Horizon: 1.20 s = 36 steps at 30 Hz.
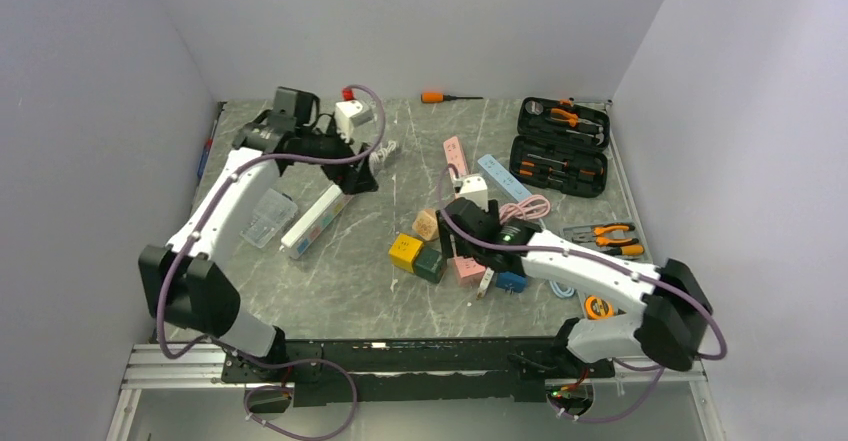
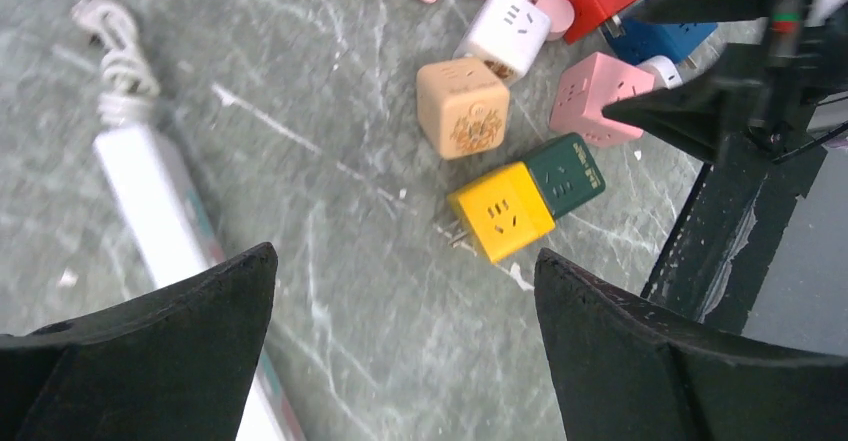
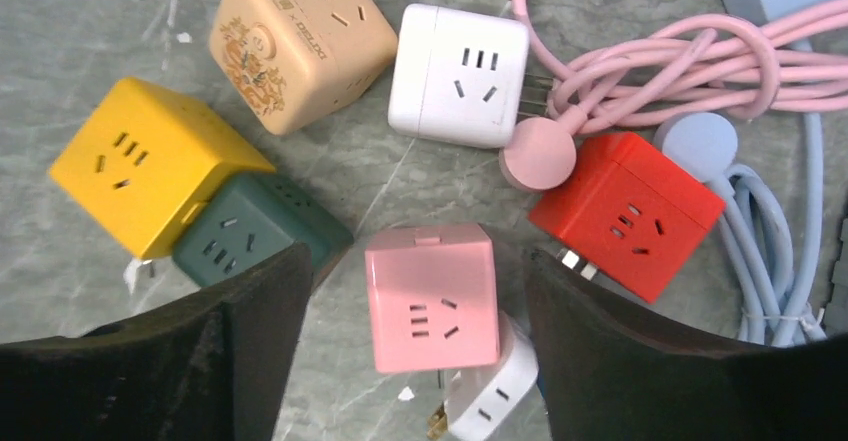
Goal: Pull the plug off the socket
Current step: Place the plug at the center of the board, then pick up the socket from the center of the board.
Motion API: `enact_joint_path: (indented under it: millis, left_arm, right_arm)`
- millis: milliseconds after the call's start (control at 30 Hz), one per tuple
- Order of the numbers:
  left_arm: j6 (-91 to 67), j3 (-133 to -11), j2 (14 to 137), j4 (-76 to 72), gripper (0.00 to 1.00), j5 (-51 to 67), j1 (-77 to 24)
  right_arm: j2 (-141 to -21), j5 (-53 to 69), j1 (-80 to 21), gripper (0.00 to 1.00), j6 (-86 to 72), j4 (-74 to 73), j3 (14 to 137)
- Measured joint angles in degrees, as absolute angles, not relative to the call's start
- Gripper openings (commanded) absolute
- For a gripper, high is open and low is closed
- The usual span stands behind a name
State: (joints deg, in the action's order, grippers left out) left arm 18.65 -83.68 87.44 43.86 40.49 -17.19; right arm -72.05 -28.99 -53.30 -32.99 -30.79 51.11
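A pink cube socket lies on the marble table, with a white plug adapter joined at its lower corner. My right gripper hangs over the pink cube. Its jaws stand open on either side of the cube, with a gap on each side. In the top view the right gripper is above the cluster of cubes. A yellow cube is plugged into a dark green cube just to the left. My left gripper is open and empty over bare table beside a white power strip.
Tan, white and red cubes crowd behind the pink one, along with a coiled pink cable and a light blue cable. An open tool case, pliers and a screwdriver lie at the back right.
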Motion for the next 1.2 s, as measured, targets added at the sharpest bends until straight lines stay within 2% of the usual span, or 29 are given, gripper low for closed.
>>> enact_joint_path:
  millis: [167, 300, 533, 733, 900, 1200]
  left_arm:
    - [21.34, -82.74, 81.36, 50.11, 0.99, 39.59, -12.91]
    - [23.03, -78.78, 75.72, 52.95, 0.99, 36.97, -10.87]
    - [23.29, -73.54, 72.07, 56.05, 0.99, 33.89, -4.32]
    - [23.29, -70.91, 71.42, 58.19, 0.99, 33.61, 0.4]
    - [23.38, -68.38, 68.29, 59.0, 0.99, 33.06, 2.24]
    - [26.85, -66.81, 62.85, 62.5, 0.99, 32.23, 2.98]
  right_arm:
    - [-81.65, -28.95, -53.3, 0.44, -30.44, -27.86, 53.8]
    - [-87.05, -28.97, -53.32, 0.38, -29.1, -25.76, 55.4]
    - [-92.53, -28.64, -54.43, 0.36, -28.03, -23.44, 55.88]
    - [-94.83, -29.3, -60.14, 0.35, -27.9, -23.31, 55.9]
    - [-96.09, -28.49, -64.75, 0.35, -28.34, -24.18, 56.73]
    - [-99.29, -25.58, -72.38, 0.36, -28.27, -26.63, 65.28]
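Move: From the right hand, the green plug lies about 8 cm left and 4 cm back, roughly 9 cm below. The yellow plug joined to it is some 12 cm left and 1 cm back; the pink plug stands 4 cm straight back, the tan one 8 cm left and 4 cm ahead, the white one 2 cm left and 4 cm ahead, all about as low. From the left hand, the green plug is around 16 cm back, 11 cm right and 20 cm down. The right fingers come against the green plug and shove it leftward: the hand first drops between the plugs with a little forward and left, narrowing to about a third open, then sweeps left and back roughly 14 cm, turning some 25 degrees counter-clockwise and rising slightly at the end. The left hand, wide open, swings left and back to above the white strip's near end. ##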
